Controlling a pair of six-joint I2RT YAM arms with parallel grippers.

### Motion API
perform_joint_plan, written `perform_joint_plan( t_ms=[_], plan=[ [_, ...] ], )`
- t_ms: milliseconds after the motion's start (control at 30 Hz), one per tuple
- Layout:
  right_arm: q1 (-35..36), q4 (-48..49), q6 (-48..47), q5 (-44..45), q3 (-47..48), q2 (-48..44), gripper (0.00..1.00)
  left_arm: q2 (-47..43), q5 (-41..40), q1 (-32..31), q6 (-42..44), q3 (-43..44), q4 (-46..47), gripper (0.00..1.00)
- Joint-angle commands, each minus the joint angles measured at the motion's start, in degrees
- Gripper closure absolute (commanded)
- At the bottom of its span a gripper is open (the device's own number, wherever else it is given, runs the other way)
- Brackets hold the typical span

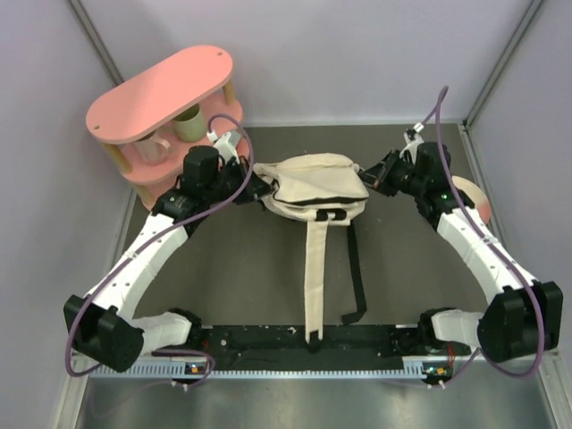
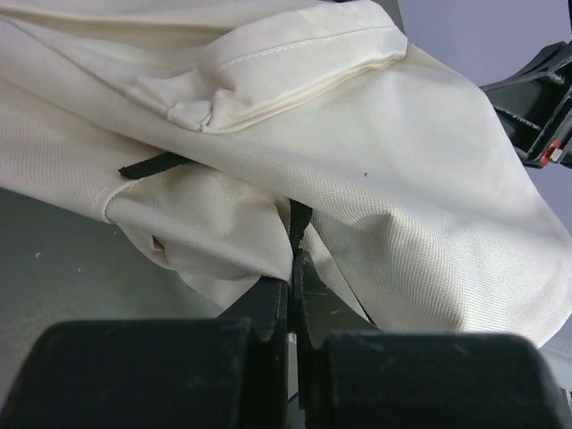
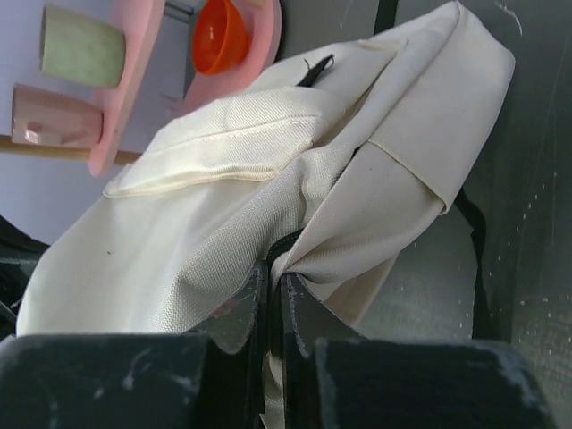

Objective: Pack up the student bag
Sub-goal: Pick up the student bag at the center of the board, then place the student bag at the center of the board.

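Observation:
The student bag [image 1: 313, 183], a cream canvas backpack with black trim, hangs bunched between my grippers above the back middle of the dark table. Its long cream strap [image 1: 315, 277] and a black strap [image 1: 357, 268] trail toward the near edge. My left gripper [image 1: 256, 189] is at the bag's left end. In the left wrist view that gripper [image 2: 292, 268] is shut on the bag's [image 2: 357, 161] edge, by a black trim strip. My right gripper [image 1: 368, 175] is at the bag's right end. The right wrist view shows it [image 3: 275, 273] shut on a fold of the bag [image 3: 232, 179].
A pink two-tier stand [image 1: 165, 85] occupies the back left corner, holding a green cup [image 1: 188, 123] and a pink mug [image 1: 152, 147]. An orange bowl [image 3: 219, 36] sits on its lower tier. A pale round object [image 1: 475, 198] lies behind the right arm. Walls close three sides.

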Motion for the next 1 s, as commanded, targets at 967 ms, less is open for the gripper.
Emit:
perform_joint_plan(
  t_ms=[967],
  plan=[
    [-5.3,16.2,0.3,-11.2,-15.0,-3.3,1.0,0.9,10.0,0.7,-0.7,-21.0,25.8,1.0]
  ],
)
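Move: Between the two shut grippers hangs the student bag, already off the board, its middle about 12 cm to the right of the left hand and 12 cm to the left of the right hand, near level in reach and some 6 cm below both. The pink shelf stands roughly 22 cm ahead and 20 cm to the left of the left hand. From the right hand, the plate lies about 7 cm ahead, 25 cm to the right and 23 cm down. Swinging the held student bag out like a shaken cloth, both hands sweep forward about 11 cm together and rise a little, then whip back to their starting reach and down, the left ending some 11 cm below where it began and the right about 5 cm. The fingers keep their pinch on the bag's two sides throughout; the left hand finishes tipped about 10 degrees more downward. ##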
